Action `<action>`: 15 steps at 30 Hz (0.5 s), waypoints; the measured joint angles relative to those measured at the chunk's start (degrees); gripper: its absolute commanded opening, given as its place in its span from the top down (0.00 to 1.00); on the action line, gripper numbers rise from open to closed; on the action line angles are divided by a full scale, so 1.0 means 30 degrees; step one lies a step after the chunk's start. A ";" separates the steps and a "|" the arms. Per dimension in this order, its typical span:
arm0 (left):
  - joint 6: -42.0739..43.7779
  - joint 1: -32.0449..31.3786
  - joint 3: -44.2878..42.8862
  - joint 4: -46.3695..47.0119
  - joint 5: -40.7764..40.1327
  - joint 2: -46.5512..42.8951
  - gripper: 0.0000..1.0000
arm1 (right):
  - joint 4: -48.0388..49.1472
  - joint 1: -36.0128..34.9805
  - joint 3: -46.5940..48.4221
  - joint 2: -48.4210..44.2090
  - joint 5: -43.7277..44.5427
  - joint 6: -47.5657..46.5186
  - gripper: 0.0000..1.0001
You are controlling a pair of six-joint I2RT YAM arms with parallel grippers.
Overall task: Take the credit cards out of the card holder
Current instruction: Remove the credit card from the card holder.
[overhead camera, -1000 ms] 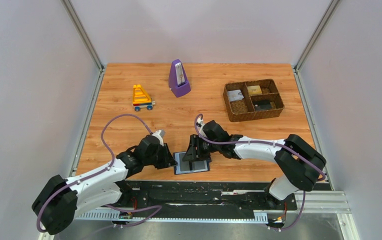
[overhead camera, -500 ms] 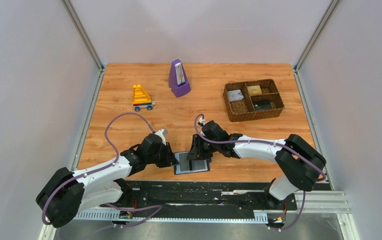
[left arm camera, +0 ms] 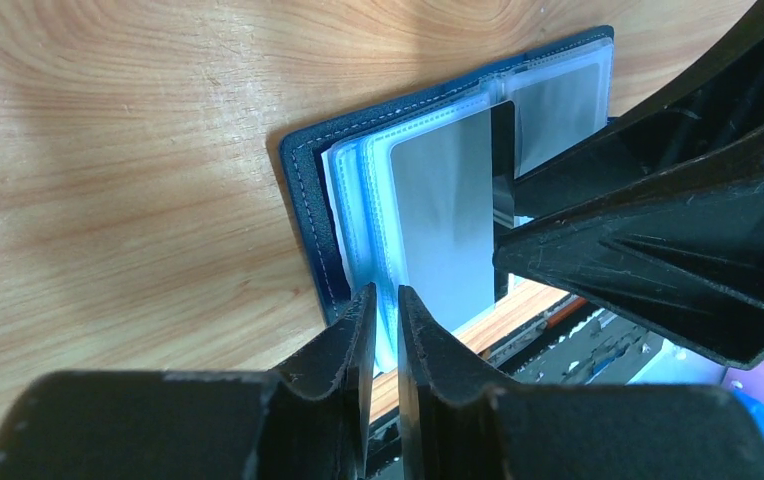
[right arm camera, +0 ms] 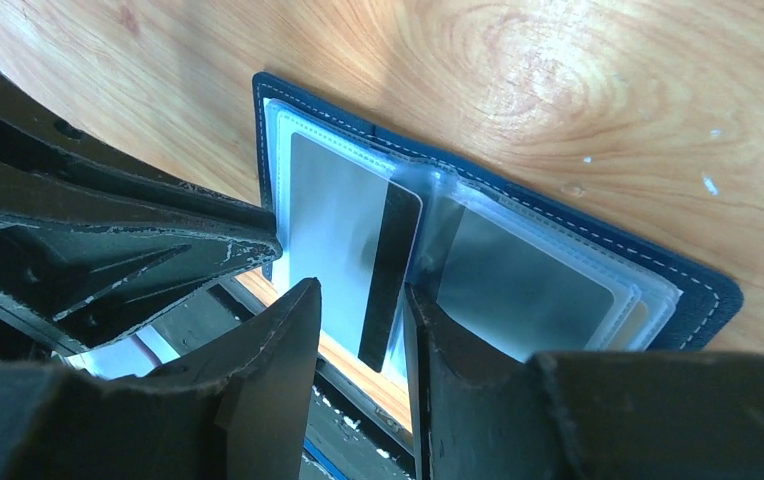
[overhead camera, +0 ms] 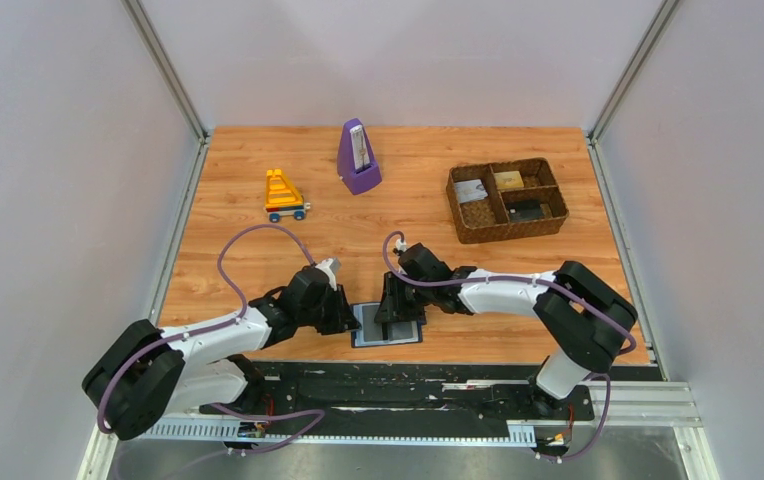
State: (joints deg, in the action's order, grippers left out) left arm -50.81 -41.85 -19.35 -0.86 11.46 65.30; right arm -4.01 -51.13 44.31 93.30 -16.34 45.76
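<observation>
The card holder (overhead camera: 386,327) lies open near the table's front edge, with a dark blue-black cover (left arm camera: 303,200) and blue-grey sleeve pages. A grey credit card (right arm camera: 343,225) with a black stripe lies on its left half, partly out of its sleeve. Another grey credit card (right arm camera: 528,285) sits inside the right half's sleeve. My left gripper (left arm camera: 386,305) (overhead camera: 350,322) is shut on the near edge of the sleeve pages. My right gripper (right arm camera: 361,300) (overhead camera: 395,312) stands open low over the holder, its fingers astride the striped card's near end.
A brown woven basket (overhead camera: 514,230) at the back right holds a whitish card (overhead camera: 471,190), a gold card (overhead camera: 508,180) and a dark card (overhead camera: 525,211). A purple metronome (overhead camera: 358,157) and a yellow toy (overhead camera: 284,195) stand at the back. The metal rail (overhead camera: 388,375) runs just past the holder.
The right gripper's jaws have narrowed over the striped card and its arm has edged left. The left arm's elbow has swung right; its grip on the sleeve pages holds.
</observation>
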 measured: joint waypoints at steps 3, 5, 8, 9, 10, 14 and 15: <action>0.0051 -0.0007 0.0000 0.0015 0.0000 0.0007 0.78 | 0.0022 0.0000 0.0029 0.0095 -0.0007 0.0000 0.63; 0.0058 -0.0007 0.0000 0.0015 0.0000 0.0007 0.78 | 0.0022 0.0000 0.0029 0.0095 -0.0007 0.0000 0.64; 0.0051 -0.0007 0.0000 0.0029 0.0007 0.0029 0.78 | 0.0022 0.0007 0.0029 0.0095 0.0000 -0.0007 0.72; 0.0051 -0.0007 0.0000 0.0044 0.0015 0.0044 0.78 | 0.0022 0.0007 0.0029 0.0095 0.0000 -0.0029 0.76; 0.0051 -0.0007 0.0000 0.0080 0.0015 0.0073 0.78 | 0.0022 0.0007 0.0029 0.0095 0.0007 -0.0073 0.81; 0.0051 -0.0007 0.0000 0.0189 0.0044 0.0168 0.79 | -0.0007 0.0044 0.0029 0.0095 0.0051 -0.0299 1.00; 0.0051 -0.0007 0.0000 0.0204 0.0044 0.0175 0.79 | 0.0036 0.0117 0.0007 0.0095 -0.0022 -0.0328 1.00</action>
State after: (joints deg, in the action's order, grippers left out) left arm -50.65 -41.87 -19.35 -0.25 11.60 65.82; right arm -3.90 -50.78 44.34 93.58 -16.40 44.77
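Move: The right hand points down at the credit card's black-striped inner edge; the card's middle lies about 3 cm to its left, level fore and aft and hardly below. The open card holder's middle is roughly 1 cm to its right, the right-hand sleeve some 5 cm to its right. From the left hand, at the left sleeve's outer edge, the card's middle is about 4 cm to the right and 1 cm ahead. Staying in place low over the holder, with under half a centimetre of drift and no turn of the wrist, the right hand closes its fingers from roughly a third open to nearly shut, pinching the card's striped edge beside the spine. The left hand keeps still, its slightly open fingers resting on the outer edge of the left sleeve. ##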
